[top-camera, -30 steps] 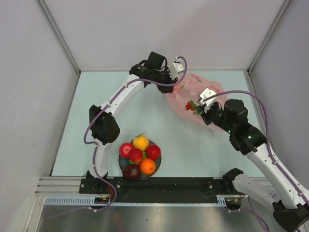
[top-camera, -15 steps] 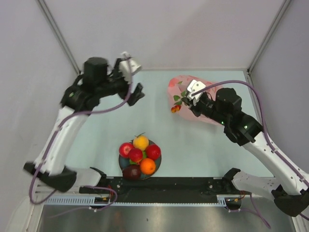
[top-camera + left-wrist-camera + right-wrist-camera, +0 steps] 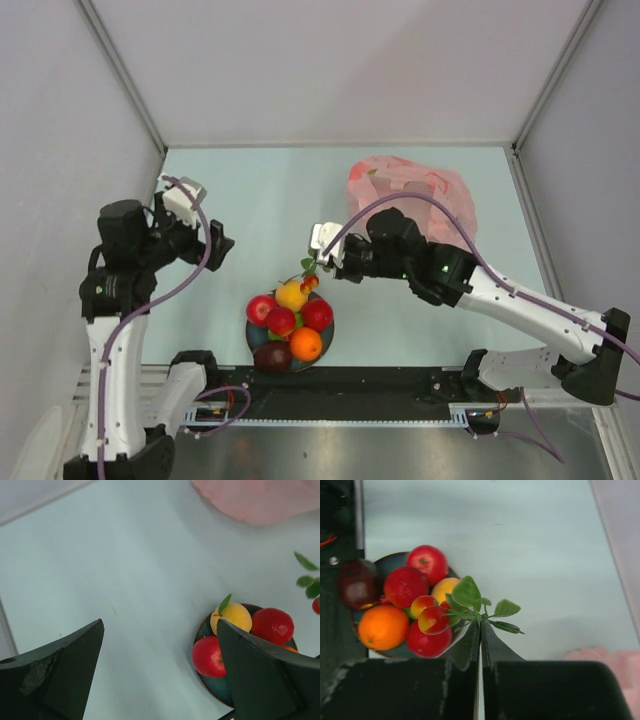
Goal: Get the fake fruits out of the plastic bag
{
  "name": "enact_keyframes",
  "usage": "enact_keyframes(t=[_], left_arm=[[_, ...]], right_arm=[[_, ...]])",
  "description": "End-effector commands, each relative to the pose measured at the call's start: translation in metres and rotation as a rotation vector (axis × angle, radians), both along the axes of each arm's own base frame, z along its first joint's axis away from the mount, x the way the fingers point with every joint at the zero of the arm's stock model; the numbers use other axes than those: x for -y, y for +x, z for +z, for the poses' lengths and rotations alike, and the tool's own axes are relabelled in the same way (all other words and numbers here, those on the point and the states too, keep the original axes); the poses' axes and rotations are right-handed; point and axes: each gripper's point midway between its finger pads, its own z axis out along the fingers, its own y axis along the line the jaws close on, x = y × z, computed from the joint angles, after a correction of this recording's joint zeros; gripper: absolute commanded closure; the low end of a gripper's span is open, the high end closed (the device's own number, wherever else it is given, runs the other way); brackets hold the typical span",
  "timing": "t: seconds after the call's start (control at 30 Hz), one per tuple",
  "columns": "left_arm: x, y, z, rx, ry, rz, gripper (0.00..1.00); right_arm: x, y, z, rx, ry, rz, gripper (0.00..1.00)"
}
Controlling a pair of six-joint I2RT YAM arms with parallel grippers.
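My right gripper (image 3: 318, 262) (image 3: 481, 625) is shut on the leafy stem of a sprig of small red-yellow fruits (image 3: 432, 617) and holds it over the plate's far edge. The sprig (image 3: 309, 279) hangs beside the yellow fruit (image 3: 291, 295). The dark plate (image 3: 255, 338) carries red apples (image 3: 261, 308), an orange (image 3: 306, 344) and a maroon fruit (image 3: 272, 356). The pink plastic bag (image 3: 410, 188) lies crumpled at the back right, its inside hidden. My left gripper (image 3: 217, 246) is open and empty, at the left, away from the bag. The plate also shows in the left wrist view (image 3: 202, 632).
Grey side walls close the pale table on three sides. The black base rail (image 3: 350, 385) runs along the near edge just in front of the plate. The right arm (image 3: 500, 295) stretches across the table in front of the bag.
My right gripper carried the fruit sprig from the bag's mouth down and left to the plate. My left arm let go of the bag and swung back to the left side.
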Motion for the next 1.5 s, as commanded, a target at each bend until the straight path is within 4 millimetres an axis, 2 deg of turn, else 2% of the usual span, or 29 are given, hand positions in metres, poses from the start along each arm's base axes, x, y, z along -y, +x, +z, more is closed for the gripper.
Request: enact_keyframes(t=[0.0,0.03,0.17,0.27,0.57,0.73,0.9,0.93,1.0,1.03,1.07,1.13,1.17,1.2,1.3,1.37,1.4,1.47], left_arm=[[-0.002,-0.021,0.018,0.101,-0.029,0.006,0.0],[-0.002,-0.022,0.012,0.092,-0.031,0.005,0.0],[-0.002,-0.022,0.002,0.071,-0.038,0.003,0.0],[0.002,-0.023,0.0,0.071,-0.051,-0.025,0.0],[0.006,-0.025,-0.006,0.083,-0.074,-0.039,0.0],[0.008,-0.028,-0.012,0.07,-0.083,-0.049,0.0],[0.009,-0.028,-0.014,0.066,-0.09,-0.049,0.0],[0.01,-0.028,-0.014,0.065,-0.092,-0.057,0.0],[0.01,-0.028,-0.015,0.061,-0.098,-0.054,0.0],[0.01,-0.027,-0.016,0.058,-0.1,-0.053,0.0],[0.011,-0.026,-0.015,0.058,-0.104,-0.054,0.0],[0.011,-0.025,-0.016,0.048,-0.113,-0.054,0.0],[0.012,-0.024,-0.015,0.051,-0.115,-0.056,0.0],[0.011,-0.024,-0.016,0.046,-0.118,-0.053,0.0],[0.009,-0.019,-0.02,0.032,-0.122,-0.034,0.0],[0.006,-0.014,-0.024,0.019,-0.126,-0.006,0.0],[0.001,-0.011,-0.027,0.011,-0.126,0.03,0.0],[-0.005,-0.004,-0.031,0.011,-0.119,0.073,0.0]], right_arm=[[-0.015,-0.027,-0.034,-0.053,-0.086,0.097,1.0],[-0.018,-0.029,-0.053,-0.082,-0.133,0.107,1.0],[-0.025,-0.03,-0.082,-0.164,-0.173,0.093,1.0],[-0.031,-0.034,-0.094,-0.149,-0.191,0.112,1.0],[-0.039,-0.041,-0.122,-0.128,-0.27,0.155,1.0],[-0.04,-0.043,-0.132,-0.111,-0.302,0.162,1.0],[-0.042,-0.04,-0.133,-0.104,-0.29,0.13,0.99],[-0.042,-0.037,-0.132,-0.098,-0.285,0.112,0.95],[-0.046,-0.034,-0.125,-0.098,-0.252,0.086,0.67],[-0.047,-0.03,-0.122,-0.093,-0.237,0.061,0.46],[-0.047,-0.027,-0.116,-0.088,-0.216,0.041,0.19],[-0.049,-0.017,-0.1,-0.053,-0.166,-0.012,0.01],[-0.048,-0.012,-0.093,-0.034,-0.151,-0.036,0.0],[-0.042,0.001,-0.08,0.01,-0.13,-0.111,0.0],[-0.018,0.029,-0.069,0.053,-0.131,-0.248,0.0],[0.003,0.048,-0.069,0.008,-0.129,-0.34,0.0],[0.029,0.067,-0.075,-0.044,-0.146,-0.428,0.0],[0.056,0.083,-0.084,-0.163,-0.134,-0.545,0.0]])
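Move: The right hand already pinches the leafy stem of the tomato bunch. It goes for the plate's right-hand red fruit, about 6 cm back, 2 cm left and 22 cm below. Around that, at about the same depth, the yellow fruit lies some 2 cm back and 7 cm left of the hand, the orange 12 cm back and 5 cm left. From the idle left hand the red fruit is roughly 10 cm back, 17 cm right and 22 cm below. Still pinching the stem, the right hand lowers the tomato bunch about 14 cm onto the heaped plate, easing back and slightly left as its tips tilt some 20 degrees farther down. The fingers open wide and let go of the stem, then the hand leaves forward, rising and drawing right, while turning clockwise. The open left hand settles back and down a little. ##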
